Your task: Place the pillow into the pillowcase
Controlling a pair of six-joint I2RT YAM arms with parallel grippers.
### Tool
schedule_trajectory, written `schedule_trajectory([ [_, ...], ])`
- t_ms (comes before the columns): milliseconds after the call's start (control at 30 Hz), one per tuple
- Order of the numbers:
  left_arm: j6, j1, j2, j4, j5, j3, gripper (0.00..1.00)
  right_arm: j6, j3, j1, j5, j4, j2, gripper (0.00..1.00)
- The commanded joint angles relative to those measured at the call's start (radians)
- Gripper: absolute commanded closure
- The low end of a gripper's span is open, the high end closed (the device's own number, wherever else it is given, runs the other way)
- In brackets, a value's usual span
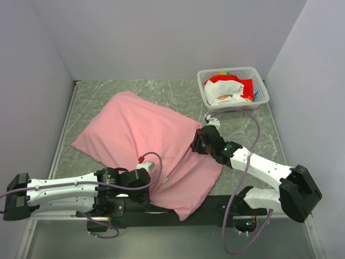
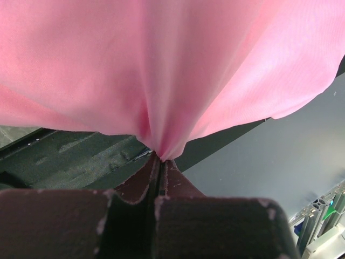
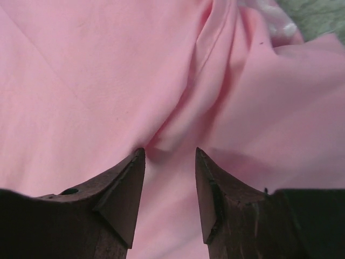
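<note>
The pink pillowcase (image 1: 140, 129) lies spread across the table, puffed up at the far left; the near right part is flat. The pillow is almost wholly hidden inside it; only a small whitish quilted patch (image 3: 269, 19) peeks past the pink folds in the right wrist view. My left gripper (image 1: 153, 186) is shut on a pinch of the pillowcase (image 2: 161, 65) at its near edge, and the fabric fans out from the fingertips (image 2: 161, 158). My right gripper (image 1: 197, 141) is open, with its fingertips resting on the pillowcase (image 3: 97, 70) at its right side, a fold between them (image 3: 170, 154).
A white basket (image 1: 232, 70) with red and white cloth stands at the far right corner. The green marbled table (image 1: 161, 91) is walled on the left, back and right. The near corner of the pillowcase hangs over the black front edge (image 1: 215, 202).
</note>
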Motion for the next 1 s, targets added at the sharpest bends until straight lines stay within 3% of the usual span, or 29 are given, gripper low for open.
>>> schedule_trajectory([
  [0, 0.001, -0.009, 0.005, 0.015, 0.011, 0.035, 0.99, 0.019, 0.05, 0.002, -0.028, 0.088, 0.07, 0.5],
  [167, 0.004, -0.012, 0.013, 0.01, 0.01, 0.039, 0.99, 0.028, 0.048, -0.001, -0.01, 0.114, 0.112, 0.54],
  [233, 0.005, -0.012, 0.016, 0.008, 0.014, 0.043, 0.99, 0.026, 0.048, -0.006, 0.007, 0.098, 0.094, 0.69],
  [267, 0.008, -0.013, 0.017, 0.01, 0.016, 0.044, 0.99, 0.023, 0.045, -0.009, 0.023, 0.066, 0.078, 0.86],
  [333, 0.014, -0.012, 0.022, 0.018, 0.027, 0.044, 0.99, 0.017, 0.027, -0.016, 0.053, 0.025, -0.004, 1.0],
  [533, 0.057, -0.03, 0.079, 0.064, 0.062, 0.078, 0.99, -0.026, 0.039, -0.085, 0.071, -0.101, -0.227, 1.0],
  [600, 0.079, -0.049, 0.1, 0.068, 0.041, 0.124, 0.99, -0.064, 0.08, -0.114, 0.025, -0.09, -0.215, 1.0],
  [800, -0.008, -0.053, 0.029, -0.048, -0.12, 0.162, 0.99, -0.161, 0.428, -0.136, -0.145, -0.096, 0.119, 1.0],
  [833, -0.051, -0.055, 0.008, -0.056, -0.127, 0.153, 0.99, -0.165, 0.523, -0.135, -0.166, -0.11, 0.223, 1.0],
  [967, -0.174, -0.055, -0.077, -0.068, -0.093, 0.067, 0.99, -0.179, 0.648, -0.133, -0.208, -0.104, 0.394, 1.0],
])
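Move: The pillowcase's loose upper fold lies right under the right hand's open fingers, about 2 cm lower and some 1 cm ahead and left. From the right hand, the small white strip on the cloth is roughly 14 cm back and 13 cm left, and the basket about 25 cm ahead and 17 cm right. From the left hand, already pinching the case's near edge, that fold is around 24 cm ahead and 19 cm right. The pillowcase's fold is pinched by the right fingers, which sink about 2 cm onto the cloth and close. The right hand then lifts it, drifting a little right before swinging forward and left as it climbs, ending some 10 cm up and 9 cm forward. Meanwhile the left hand keeps its pinch on the near edge, at first still, then rising about 6 cm while shifting 4 cm right and slightly forward. ##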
